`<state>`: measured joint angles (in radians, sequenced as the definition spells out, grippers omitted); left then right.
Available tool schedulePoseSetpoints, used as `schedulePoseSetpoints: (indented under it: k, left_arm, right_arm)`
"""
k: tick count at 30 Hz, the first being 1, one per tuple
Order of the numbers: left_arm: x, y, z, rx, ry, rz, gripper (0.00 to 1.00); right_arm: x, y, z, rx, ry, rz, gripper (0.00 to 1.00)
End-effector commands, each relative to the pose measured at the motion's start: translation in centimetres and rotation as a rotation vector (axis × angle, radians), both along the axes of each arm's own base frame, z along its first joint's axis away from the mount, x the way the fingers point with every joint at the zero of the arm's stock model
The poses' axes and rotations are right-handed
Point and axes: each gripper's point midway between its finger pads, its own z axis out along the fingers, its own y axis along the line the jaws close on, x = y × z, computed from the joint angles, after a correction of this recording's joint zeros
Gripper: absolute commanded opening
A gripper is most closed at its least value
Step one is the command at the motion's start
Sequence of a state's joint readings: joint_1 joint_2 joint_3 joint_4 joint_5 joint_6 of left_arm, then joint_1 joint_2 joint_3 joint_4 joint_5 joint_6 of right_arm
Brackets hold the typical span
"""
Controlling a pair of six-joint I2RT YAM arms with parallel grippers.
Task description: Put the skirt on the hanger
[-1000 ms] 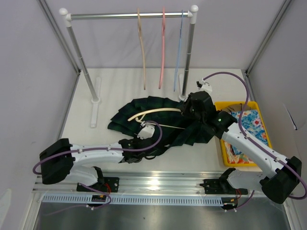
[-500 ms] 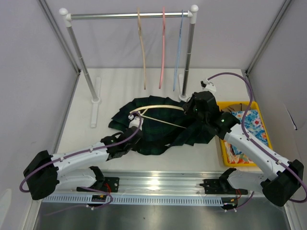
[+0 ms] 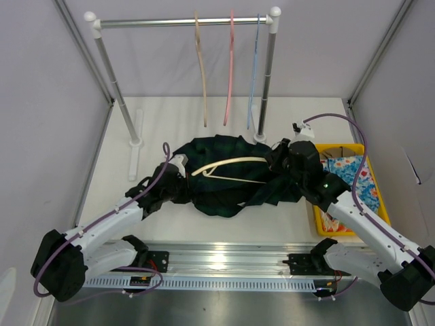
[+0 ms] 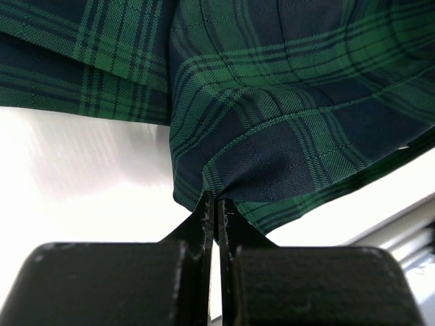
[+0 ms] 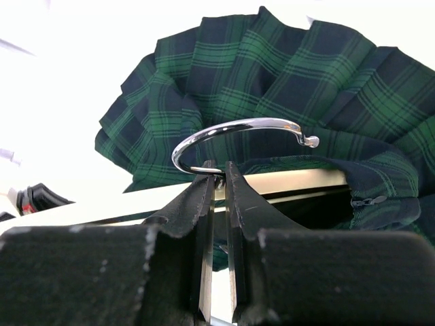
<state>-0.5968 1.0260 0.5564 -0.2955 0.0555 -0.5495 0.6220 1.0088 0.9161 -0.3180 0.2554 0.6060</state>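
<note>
The dark green and navy plaid skirt (image 3: 234, 187) lies bunched in the middle of the table. The cream hanger (image 3: 231, 162) lies partly on it and partly inside the cloth. My left gripper (image 3: 187, 185) is at the skirt's left edge. In the left wrist view it (image 4: 216, 198) is shut on a fold of the skirt (image 4: 272, 102). My right gripper (image 3: 275, 159) is at the skirt's right side. The right wrist view shows it (image 5: 216, 178) shut on the neck of the hanger's metal hook (image 5: 231, 130), with the cream bar (image 5: 299, 180) running behind the fingers and the skirt (image 5: 272, 75) beyond.
A clothes rack with a metal rail (image 3: 156, 23) stands at the back, carrying a tan hanger (image 3: 202, 68), a pink hanger (image 3: 230, 68) and a blue hanger (image 3: 254, 68). A yellow tray (image 3: 343, 147) with floral cloth (image 3: 353, 173) sits at the right, under my right arm.
My left gripper has shut on the skirt's edge and turned, dragging the cloth. The right gripper has shifted right with the hanger. The skirt has bunched up.
</note>
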Motion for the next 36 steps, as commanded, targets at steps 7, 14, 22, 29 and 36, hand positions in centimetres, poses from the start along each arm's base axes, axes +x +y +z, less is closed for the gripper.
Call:
schedulePoseSetpoints:
  k: [7, 14, 22, 29, 36]
  left_arm:
    - [2.0, -0.9, 4.5, -0.257, 0.052, 0.016, 0.0]
    - [3.0, -0.9, 6.9, -0.32, 0.043, 0.028, 0.0]
    - [3.5, -0.9, 9.3, -0.368, 0.017, 0.03, 0.0]
    - [3.9, 0.3, 10.1, -0.381, 0.009, 0.063, 0.0]
    - [4.1, 1.1, 11.0, -0.406, -0.002, 0.084, 0.0]
  right_arm:
    - [0.1, -1.5, -2.0, -0.122, -0.049, 0.023, 0.0]
    - [0.2, -1.4, -3.4, -0.15, -0.049, 0.043, 0.0]
    - [0.7, -2.4, -4.5, -0.225, -0.066, 0.011, 0.0]
    - [1.2, -3.0, -5.0, -0.273, -0.102, 0.001, 0.0]
    - [1.0, -3.4, -6.0, -0.331, -0.111, -0.006, 0.0]
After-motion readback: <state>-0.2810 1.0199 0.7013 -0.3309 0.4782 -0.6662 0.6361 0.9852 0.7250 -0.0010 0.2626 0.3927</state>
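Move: The left hand already pinches the near left edge of the skirt's waistband. The hanger's free left end is about 4 cm ahead of this hand, 2 cm to its right and 11 cm above. The rack's left foot is roughly 15 cm ahead and 17 cm left, down on the table. From the right hand, which grips the hanger below its hook, the pinched edge is some 8 cm back, 21 cm left and 16 cm lower. Keeping its pinch on the waistband edge, the left hand lifts it about 8 cm and carries it some 3 cm forward towards the hanger's free left end, rolling about 20 degrees so that its right side comes up. The right hand keeps hold of the hanger below the hook, sinks a centimetre or two while easing slightly forward, and tips its fingers up by some 10 degrees. ##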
